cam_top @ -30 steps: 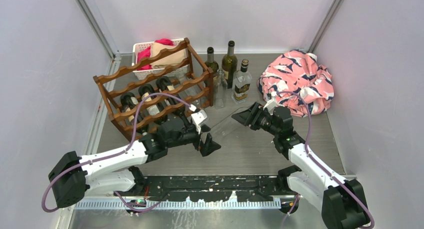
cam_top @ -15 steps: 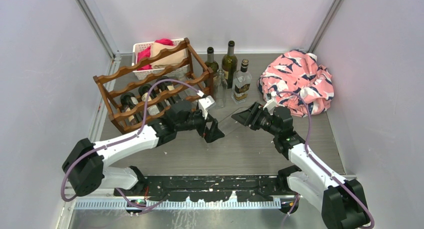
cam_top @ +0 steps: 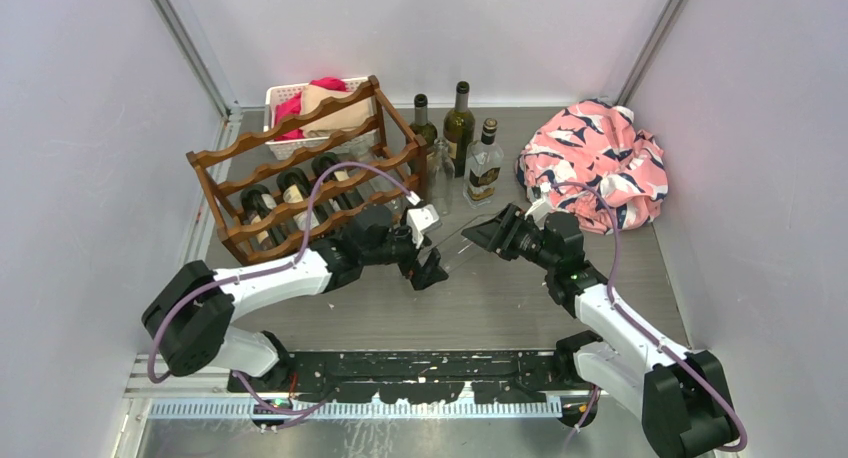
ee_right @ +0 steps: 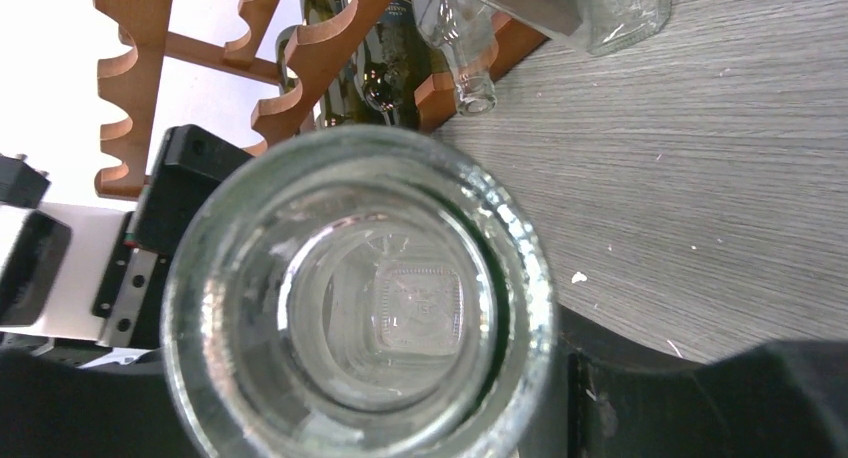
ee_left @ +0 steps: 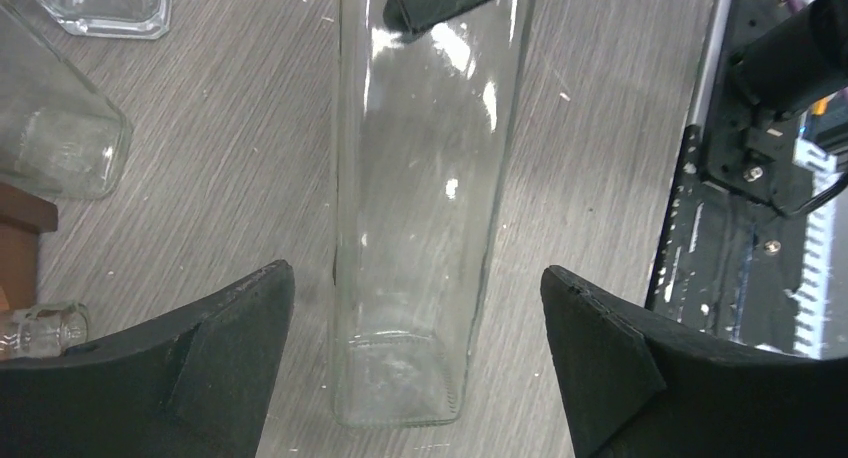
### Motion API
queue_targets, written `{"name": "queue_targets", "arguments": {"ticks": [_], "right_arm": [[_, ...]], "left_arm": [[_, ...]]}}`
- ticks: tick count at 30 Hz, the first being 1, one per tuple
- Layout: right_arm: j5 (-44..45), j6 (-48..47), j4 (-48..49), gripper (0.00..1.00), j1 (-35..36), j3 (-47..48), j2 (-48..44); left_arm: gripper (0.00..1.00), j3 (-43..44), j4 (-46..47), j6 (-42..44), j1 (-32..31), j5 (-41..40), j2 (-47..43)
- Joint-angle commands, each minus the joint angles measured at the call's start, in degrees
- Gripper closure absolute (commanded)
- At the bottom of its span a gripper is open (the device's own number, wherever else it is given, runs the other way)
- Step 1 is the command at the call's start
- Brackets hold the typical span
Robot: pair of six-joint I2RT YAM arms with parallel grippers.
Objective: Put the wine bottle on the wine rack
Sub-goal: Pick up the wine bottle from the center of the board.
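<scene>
A clear square-sided wine bottle (cam_top: 458, 243) hangs level over the table, with my right gripper (cam_top: 497, 233) shut on its body. The right wrist view looks straight down the bottle's mouth (ee_right: 360, 308), the right gripper (ee_right: 375, 388) closed round the body. My left gripper (cam_top: 425, 263) is open at the bottle's base end. In the left wrist view its fingers (ee_left: 240, 318) stand on either side of the bottle (ee_left: 425, 198) with gaps on both sides. The dark wooden wine rack (cam_top: 283, 125) stands at the back left, with dark bottles lying on its lower tiers.
Two dark bottles (cam_top: 459, 118), a squat labelled bottle (cam_top: 484, 163) and a clear bottle (cam_top: 440, 178) stand upright just right of the rack. A pink patterned cloth (cam_top: 595, 163) lies at the back right. A white basket (cam_top: 285, 96) sits behind the rack.
My left arm has swung away and to the right, bringing its open jaws around the bottle's base; they have narrowed slightly. The right arm and bottle have not moved.
</scene>
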Motion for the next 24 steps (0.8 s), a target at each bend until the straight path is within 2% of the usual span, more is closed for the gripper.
{"name": "queue_targets", "arguments": {"ticks": [1,5,11,14,16,17,18,21,24], "right_arm": [[-1.77,1.46,7.64,0.99,-0.08,1.23,-0.49],[-1.72,1.47,7.64,0.99,-0.06,1.16,-0.59],[-1.72,1.49,7.72,0.99,-0.05,1.02,-0.63],[-1.8,1.48,7.84,0.99,-0.05,0.9,-0.52],[-1.85,1.53,7.94,0.99,-0.06,0.81,-0.36],[-1.89,1.5,7.98,0.99,-0.1,0.74,-0.26],[-1.89,1.56,8.06,0.99,-0.08,0.72,-0.19],[-2.02,1.54,8.31,0.99,-0.1,0.63,0.07],[-2.15,1.7,8.66,0.99,-0.06,0.54,0.36]], "left_arm": [[0.08,-0.86,7.43,6.3,-0.05,0.65,1.86],[0.1,-0.23,7.96,6.42,-0.05,1.5,3.83],[0.3,0.86,7.33,5.57,-0.02,3.88,6.93],[0.46,1.14,6.71,5.77,0.0,4.47,7.72],[0.67,1.56,5.36,6.63,-0.07,4.58,7.64],[0.85,1.78,4.42,7.12,-0.07,4.45,7.53],[0.92,2.06,3.52,7.61,-0.07,4.29,7.29],[0.99,2.42,1.36,9.3,-0.07,4.62,6.14],[1.0,2.64,-0.57,11.04,-0.05,4.38,4.75]]}}
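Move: The clear wine bottle hangs slanting from the right hand's grip on its neck. Its middle is about 6 cm to the left hand's right, 3 ahead and 3 below, with the bottom end right under those open fingers; from the right hand the middle is some 5 cm left, 4 back and 6 below. From the left hand, a standing glass bottle is about 14 cm ahead and 1 right, and the labelled bottle 16 ahead and 10 right, both roughly level. The left hand sinks almost straight down, about 4 cm, over the bottom end of the wine bottle, its fingers starting to close on the way and pinching the glass body from both sides just above the base as the hand comes to rest, with the wrist turning only some 10 degrees on the way. The right hand stays in place and keeps its hold on the neck, steadying the bottle in the air for the left. ##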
